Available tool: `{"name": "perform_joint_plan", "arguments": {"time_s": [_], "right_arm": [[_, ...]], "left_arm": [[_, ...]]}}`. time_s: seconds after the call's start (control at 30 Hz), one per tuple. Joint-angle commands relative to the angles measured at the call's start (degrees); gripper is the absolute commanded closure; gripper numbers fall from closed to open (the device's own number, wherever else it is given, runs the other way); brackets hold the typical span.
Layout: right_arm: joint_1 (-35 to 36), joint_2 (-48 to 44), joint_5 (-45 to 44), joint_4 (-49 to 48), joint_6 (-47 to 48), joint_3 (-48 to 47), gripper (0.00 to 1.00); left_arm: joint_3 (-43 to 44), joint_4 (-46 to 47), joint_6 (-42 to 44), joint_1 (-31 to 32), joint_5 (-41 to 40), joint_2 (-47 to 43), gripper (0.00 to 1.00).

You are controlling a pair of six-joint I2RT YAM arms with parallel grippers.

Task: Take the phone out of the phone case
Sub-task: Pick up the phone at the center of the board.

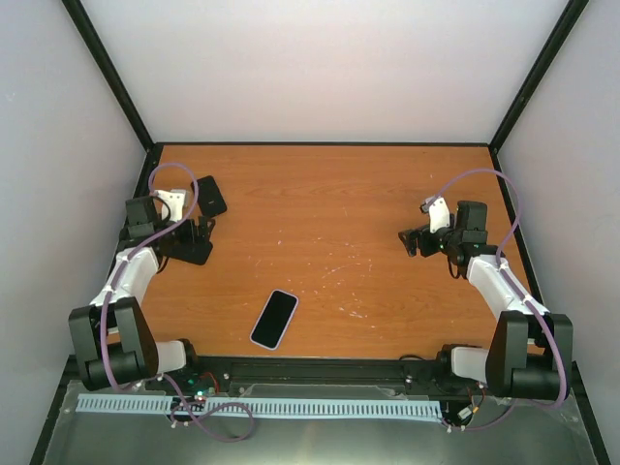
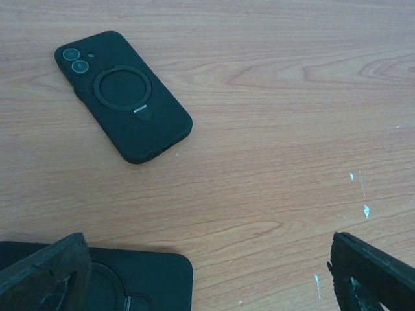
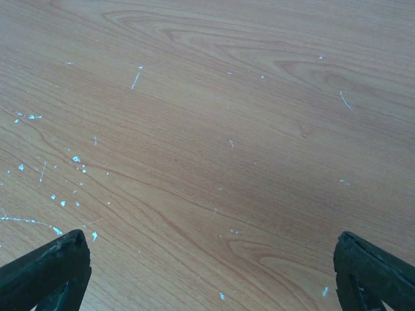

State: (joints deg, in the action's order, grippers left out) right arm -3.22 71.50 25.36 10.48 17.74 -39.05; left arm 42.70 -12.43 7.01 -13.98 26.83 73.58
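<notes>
A phone [image 1: 274, 319] with a dark screen and a pale rim lies face up near the table's front edge, between the arms. A black phone case [image 2: 123, 97] [image 1: 209, 195] lies back up at the far left, with a ring stand and two lenses showing in its corner. A second black case [image 2: 130, 282] [image 1: 194, 252] lies just under my left gripper [image 2: 207, 259] [image 1: 194, 235], which is open and holds nothing. My right gripper [image 3: 211, 256] [image 1: 412, 240] hangs open over bare wood at the right, far from all of them.
The wooden table [image 1: 339, 203] is walled by pale panels at the back and both sides. White scratch marks speckle the wood [image 3: 65, 181]. Purple cables loop over both arms.
</notes>
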Motion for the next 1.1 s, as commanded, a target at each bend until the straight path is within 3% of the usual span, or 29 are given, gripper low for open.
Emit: {"name": "perform_joint_plan", "arguments": {"time_s": [0.0, 0.37, 0.53, 0.63, 1.07], "right_arm": [[-0.12, -0.93, 0.89, -0.77, -0.56, 0.1, 0.0], [-0.12, -0.07, 1.83, 3.09, -0.43, -4.54, 0.0], [-0.12, 0.07, 2.39, 4.16, 0.23, -5.85, 0.0], [-0.12, 0.5, 3.12, 5.09, 0.41, -6.42, 0.0], [-0.12, 1.33, 6.42, 6.19, -3.36, -8.17, 0.0]], "left_arm": [[0.41, 2.16, -0.3, 0.09, 0.1, -2.78, 0.0], [5.97, 0.96, 0.53, 0.09, -1.76, 2.1, 0.0], [10.52, -8.1, 11.41, 0.29, 7.93, 6.05, 0.0], [9.91, -8.61, 12.36, 0.7, 6.25, 5.84, 0.0], [24.93, -8.23, -1.55, 0.7, -7.26, 24.84, 0.0]]}}
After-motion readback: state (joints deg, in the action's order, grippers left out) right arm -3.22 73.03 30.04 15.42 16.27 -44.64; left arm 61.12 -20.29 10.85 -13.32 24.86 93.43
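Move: Ahead of the left hand by about 18 cm, some 4 cm to its left and 13 cm below, lies the far black-cased phone, back up. The other black phone lies about 9 cm to this hand's left and roughly level with it; the white-edged phone lies some 21 cm back and 16 cm to its right. From the right hand the far black-cased phone is about 21 cm ahead and 57 cm to the left. Working towards the far black-cased phone with fingers wide open, the left hand first rises 1.5 cm, edges forward and swings briefly right, then pushes forward and sinks, ending about 6 cm farther out and 2 cm lower, the fingers tipping down some 10 degrees; its late leftward drift is small. It touches nothing yet. The right hand, empty and open, lifts about 2 cm and edges left. ##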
